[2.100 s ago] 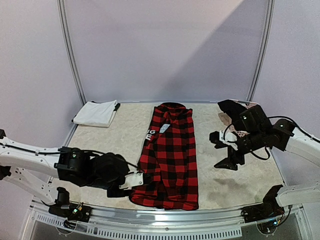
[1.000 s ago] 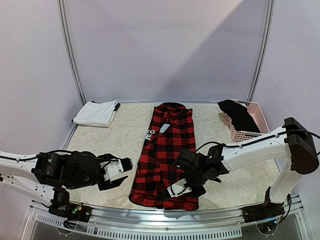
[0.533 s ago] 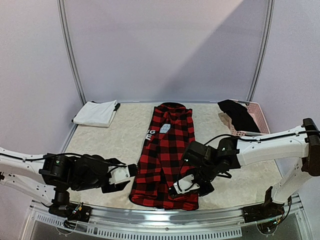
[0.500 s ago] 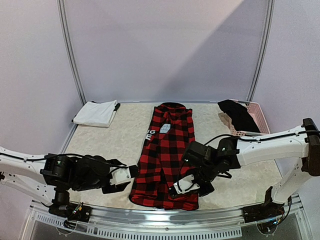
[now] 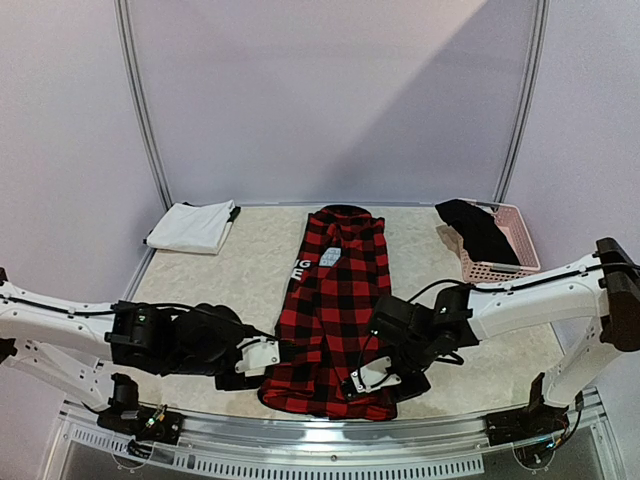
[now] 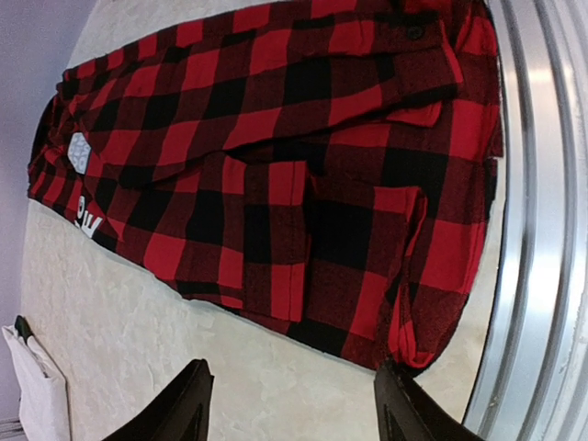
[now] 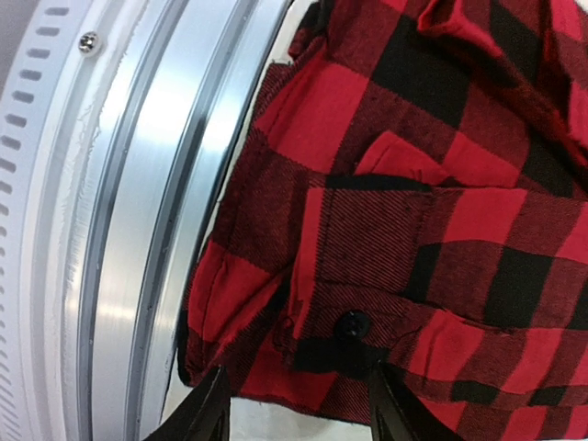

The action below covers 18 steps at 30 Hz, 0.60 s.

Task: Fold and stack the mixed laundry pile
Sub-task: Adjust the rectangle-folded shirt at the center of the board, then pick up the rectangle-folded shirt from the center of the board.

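The red-and-black checked flannel shirt (image 5: pixel 340 300) lies lengthwise in the middle of the table, folded into a long strip, collar at the far end. My left gripper (image 5: pixel 262 360) stands open just left of the shirt's near left corner; in the left wrist view its fingertips (image 6: pixel 191 409) straddle bare table beside the shirt's hem (image 6: pixel 404 340). My right gripper (image 5: pixel 376 380) is open low over the near right corner. Its fingertips (image 7: pixel 204 412) stand on either side of the hem (image 7: pixel 303 367) near a black button (image 7: pixel 353 322). A folded white cloth (image 5: pixel 190 226) lies at the back left.
A pink perforated basket (image 5: pixel 505 255) stands at the back right with a dark garment (image 5: pixel 472 224) draped over its left rim. The table's metal rail (image 7: pixel 119 184) runs right beside the shirt's near hem, and shows as the same rail (image 6: pixel 537 230) in the left wrist view.
The right gripper has partly closed and moved down and across from near the basket to over the shirt's corner. The left gripper is about where it was, at the shirt's near left corner.
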{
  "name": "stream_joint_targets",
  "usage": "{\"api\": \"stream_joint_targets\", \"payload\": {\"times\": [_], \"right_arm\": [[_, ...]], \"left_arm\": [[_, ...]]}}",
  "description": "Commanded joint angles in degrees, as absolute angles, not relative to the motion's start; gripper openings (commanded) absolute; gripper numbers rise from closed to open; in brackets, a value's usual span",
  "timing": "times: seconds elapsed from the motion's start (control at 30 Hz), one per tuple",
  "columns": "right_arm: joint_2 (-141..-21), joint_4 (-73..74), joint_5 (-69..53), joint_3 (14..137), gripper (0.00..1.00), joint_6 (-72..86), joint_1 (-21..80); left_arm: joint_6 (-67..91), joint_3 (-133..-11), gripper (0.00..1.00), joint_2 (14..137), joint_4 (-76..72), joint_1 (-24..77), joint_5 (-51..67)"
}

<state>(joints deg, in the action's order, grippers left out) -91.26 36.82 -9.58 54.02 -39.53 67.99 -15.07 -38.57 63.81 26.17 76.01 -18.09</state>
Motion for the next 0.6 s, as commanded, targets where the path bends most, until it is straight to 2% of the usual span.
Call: {"api": "stream_joint_targets", "payload": {"times": [0.0, 0.23, 0.47, 0.57], "right_arm": [[-83.1, 37.4, -11.6, 53.3, 0.52, -38.0, 63.5], [-68.0, 36.1, -20.9, 51.7, 0.55, -34.2, 42.4], [-64.2, 33.6, -21.9, 50.4, 0.55, -30.2, 37.5], [-64.7, 36.0, -26.4, 50.3, 0.54, -31.8, 37.7]], "left_arm": [[-16.8, -41.6, 0.62, 68.0, 25.8, 71.6, -12.2], [-15.0, -42.3, 0.61, 69.3, 21.7, 62.2, -4.8], [-13.3, -46.3, 0.61, 73.8, 23.1, 59.7, -3.3], [-15.4, -47.3, 0.59, 75.5, 26.9, 60.2, 5.4]]}}
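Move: The rectangle-folded shirt has its middle roughly 20 cm ahead and 5 cm left of the right hand, which hovers low over the right part of the near hem, the cloth some 3 cm below it. From the left hand that middle is about 17 cm ahead, 8 cm to the right and 10 cm down. The laundry basket stands about 36 cm ahead and 33 cm right of the right hand; the white stack lies some 37 cm ahead and 25 cm left of the left hand. The plaid shirt's near hem is left behind as the right hand sweeps up about 14 cm, forward and some way right, off over the bare table, turning clockwise by about 30 degrees while its half-open fingertips swing leftward to face the shirt. The left hand, fingers still open, slides forward along the shirt's left side, barely dipping, its fingers tilting steeper. ##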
